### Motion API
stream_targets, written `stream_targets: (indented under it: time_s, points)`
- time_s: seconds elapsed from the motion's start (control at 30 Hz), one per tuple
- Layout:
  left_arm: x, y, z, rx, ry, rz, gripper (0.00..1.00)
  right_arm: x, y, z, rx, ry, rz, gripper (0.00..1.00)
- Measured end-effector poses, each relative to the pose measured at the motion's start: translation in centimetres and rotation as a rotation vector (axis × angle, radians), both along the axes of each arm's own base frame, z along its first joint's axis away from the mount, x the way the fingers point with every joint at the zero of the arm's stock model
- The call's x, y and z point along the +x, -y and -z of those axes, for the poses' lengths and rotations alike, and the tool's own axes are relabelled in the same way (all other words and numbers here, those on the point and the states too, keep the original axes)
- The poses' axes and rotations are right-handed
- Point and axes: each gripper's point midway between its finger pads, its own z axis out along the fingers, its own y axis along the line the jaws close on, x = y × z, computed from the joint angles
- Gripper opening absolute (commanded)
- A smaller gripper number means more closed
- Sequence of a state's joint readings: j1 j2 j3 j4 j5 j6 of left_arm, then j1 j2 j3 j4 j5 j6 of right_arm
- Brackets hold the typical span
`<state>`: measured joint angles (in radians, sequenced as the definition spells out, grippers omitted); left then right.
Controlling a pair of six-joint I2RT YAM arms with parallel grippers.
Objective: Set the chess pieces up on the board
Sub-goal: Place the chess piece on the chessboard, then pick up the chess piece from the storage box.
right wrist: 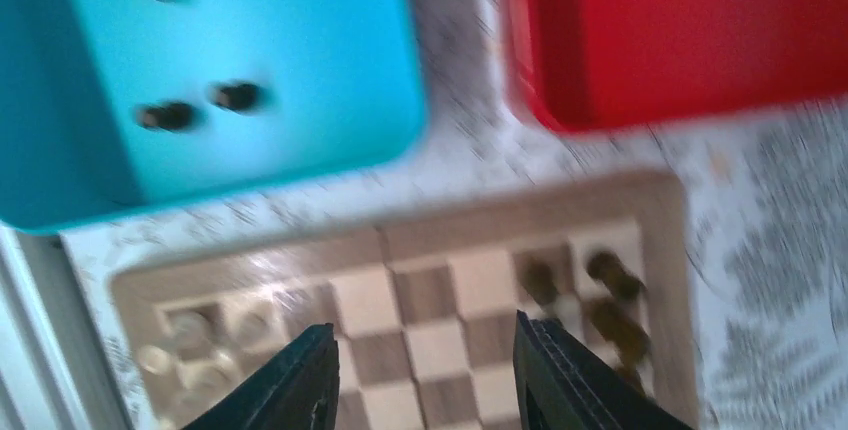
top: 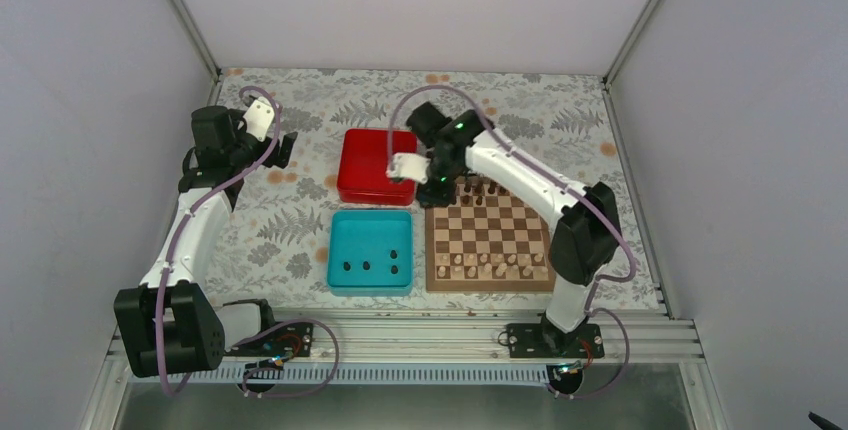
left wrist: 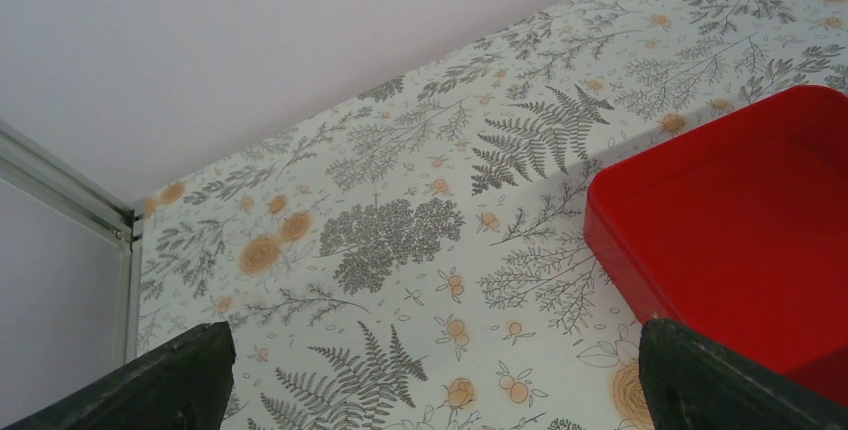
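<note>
The board (top: 490, 233) lies at the right of the table. Dark chess pieces (top: 482, 190) stand along its far edge, and several more lie in the teal tray (top: 372, 230) to its left. My right gripper (top: 438, 186) hovers over the board's far left corner. In the blurred right wrist view the right gripper (right wrist: 425, 370) is open over bare squares of the board (right wrist: 440, 300) with nothing between its fingers. Dark pieces (right wrist: 610, 300) stand just to its right, and four more (right wrist: 190, 110) lie in the tray. My left gripper (left wrist: 440, 390) is open and empty above the tablecloth.
A red box (top: 372, 165) sits behind the teal tray and close to the right gripper; it also shows as the red box (left wrist: 740, 230) and the red box (right wrist: 680, 30). Pale pieces (top: 490, 268) fill the board's near rows. White walls enclose the table.
</note>
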<state>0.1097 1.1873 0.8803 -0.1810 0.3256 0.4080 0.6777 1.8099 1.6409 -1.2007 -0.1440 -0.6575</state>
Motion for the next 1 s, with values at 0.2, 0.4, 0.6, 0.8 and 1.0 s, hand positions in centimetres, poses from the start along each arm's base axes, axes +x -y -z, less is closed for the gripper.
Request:
stream_targets:
  time_s: [0.2,0.4,0.6,0.8,1.0]
  points:
    - [0.0,0.0,-0.1,0.000,0.003,-0.001,1.00,-5.3,-6.1,0.7,0.008,-0.002,-0.173,0.49]
    - [-0.1,0.0,-0.2,0.001,0.004,-0.001,1.00,-6.6,-8.4,5.3,-0.072,-0.031,-0.228,0.49]
    - [-0.1,0.0,-0.2,0.001,0.005,-0.001,1.00,-7.0,-8.8,8.6,-0.150,-0.044,-0.256,0.48]
    - [-0.1,0.0,-0.2,0.001,0.005,-0.001,1.00,-7.7,-9.0,10.1,-0.181,-0.060,-0.275,0.47]
    - [-0.1,0.0,-0.2,0.001,0.005,-0.001,1.00,-7.8,-9.1,10.5,-0.187,-0.065,-0.279,0.47]
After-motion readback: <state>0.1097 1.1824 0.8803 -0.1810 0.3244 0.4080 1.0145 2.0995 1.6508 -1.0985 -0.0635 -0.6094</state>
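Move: The right hand, half open and empty, hangs high beside the chessboard's far left corner. The dark chess piece nearest it in the blue tray lies some 9 cm back, 9 cm left and 13 cm below; a second piece is about 4 cm nearer the base than it, a third about 6 cm left and 3 cm back of it. The red box's middle stands 11 cm ahead and 14 cm left of the hand. From the left hand that first piece lies some 19 cm back, 22 cm right and 21 cm below. The right arm carries its empty gripper off the board's far left corner and over into the blue tray, first sweeping about level, left and back, some 10 cm, then sinking about 10 cm towards the nearest dark piece with only a small further drift back and left, and easing off near the end. As it goes, the hand turns some 15 degrees counter-clockwise and its tilted fingers swing to point straight down, staying about half open and stopping just short of the piece without touching it. ##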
